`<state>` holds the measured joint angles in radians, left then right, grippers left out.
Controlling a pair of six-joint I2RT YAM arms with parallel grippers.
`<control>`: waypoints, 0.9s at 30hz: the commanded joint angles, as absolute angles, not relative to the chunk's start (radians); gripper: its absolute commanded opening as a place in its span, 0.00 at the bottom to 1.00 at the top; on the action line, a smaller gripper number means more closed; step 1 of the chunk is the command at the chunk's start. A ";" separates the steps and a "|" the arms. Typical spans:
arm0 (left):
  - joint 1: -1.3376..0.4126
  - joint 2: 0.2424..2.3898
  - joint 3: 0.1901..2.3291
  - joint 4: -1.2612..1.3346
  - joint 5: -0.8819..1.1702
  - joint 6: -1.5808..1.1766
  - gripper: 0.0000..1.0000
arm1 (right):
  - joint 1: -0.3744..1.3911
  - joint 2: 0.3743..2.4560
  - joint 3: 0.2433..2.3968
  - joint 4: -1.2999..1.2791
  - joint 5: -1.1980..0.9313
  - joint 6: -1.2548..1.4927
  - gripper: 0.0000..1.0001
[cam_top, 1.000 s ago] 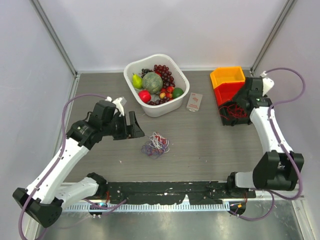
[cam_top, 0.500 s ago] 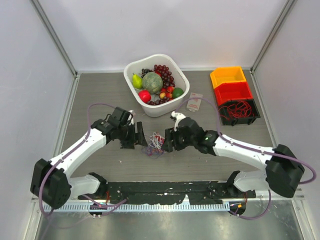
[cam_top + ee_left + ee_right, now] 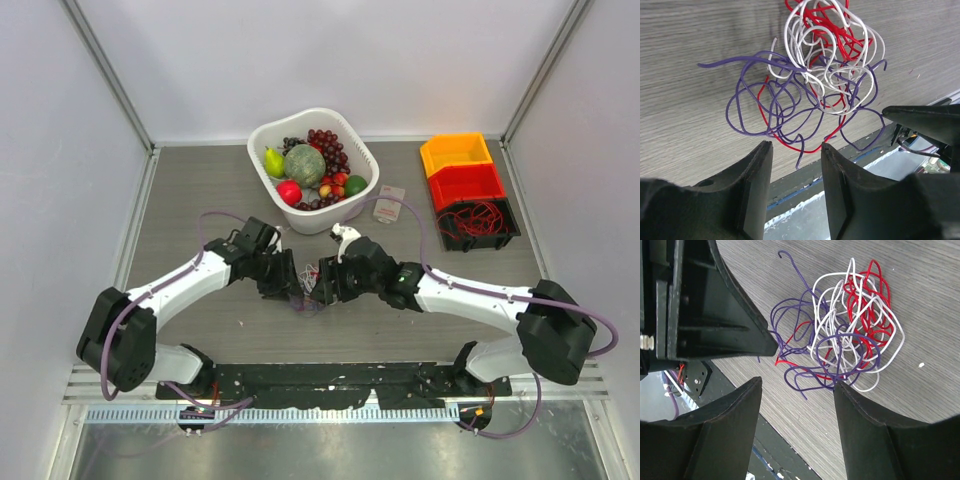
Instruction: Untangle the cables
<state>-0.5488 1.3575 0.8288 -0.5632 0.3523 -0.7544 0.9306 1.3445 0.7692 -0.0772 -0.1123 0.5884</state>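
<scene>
The cables [image 3: 815, 80] lie as one loose bunch of red, white and purple wires on the grey table, also seen from the other side [image 3: 840, 337]. From above the cables [image 3: 309, 280] are mostly covered by both grippers. My left gripper [image 3: 796, 146] sits at the bunch's left edge, open, with a purple wire end lying just past its tips and nothing clamped. My right gripper [image 3: 797, 382] faces it from the right, partly open, its far fingertip [image 3: 840, 387] at a purple loop. The two grippers [image 3: 293, 287] [image 3: 322, 285] nearly meet over the bunch.
A white basket [image 3: 258, 135] full of fruit stands behind the bunch. At the back right are orange [image 3: 455, 153], red [image 3: 465, 183] and black [image 3: 478, 222] bins, the black one holding red wire. A small packet [image 3: 389, 203] lies between them. The black front rail [image 3: 340, 378] is close.
The right arm has swung from the bins at the back right to the bunch. The left gripper has moved right onto the bunch's edge and its jaws have narrowed.
</scene>
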 commanded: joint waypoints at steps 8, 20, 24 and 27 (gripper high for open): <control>-0.569 1.339 0.897 -0.633 0.325 -0.690 0.00 | 0.959 1.433 0.865 -0.106 -0.003 0.604 0.65; -0.569 0.839 1.564 -0.890 0.040 -0.615 0.00 | 0.959 1.635 0.937 -0.182 0.178 0.660 0.44; -0.569 0.883 1.863 -0.821 0.043 -0.563 0.00 | 0.960 1.643 0.936 -0.216 0.230 0.664 0.41; -0.571 0.902 1.982 -0.711 0.046 -0.552 0.00 | 0.959 1.635 0.928 -0.225 0.250 0.657 0.41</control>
<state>-0.5686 0.8398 1.8919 -0.7921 0.0769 -0.6060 0.9546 1.6558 0.9051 -0.2100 0.1730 0.6472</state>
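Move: The purple cable strand to be pinched lies almost between the left fingertips, about 1 cm right of the hand and 2 cm below it. The middle of the tangle sits some 2 cm ahead, 3 cm right and 5 cm below; the fruit basket's middle is roughly 27 cm ahead and 4 cm right. From the right hand, the tangle is about 2 cm ahead, 3 cm left and 7 cm down; the card packet is some 19 cm ahead and 15 cm right. Shut the left fingers on the purple cable, then whip the left gripper up about 50 cm, veering left and back late on, its fingertips swinging from steeply down to nearly level. Meanwhile sink the right gripper about 8 cm beside the tangle, easing slightly forward, tilting its fingers steeper and partly narrowing them around the purple loops without shutting. ##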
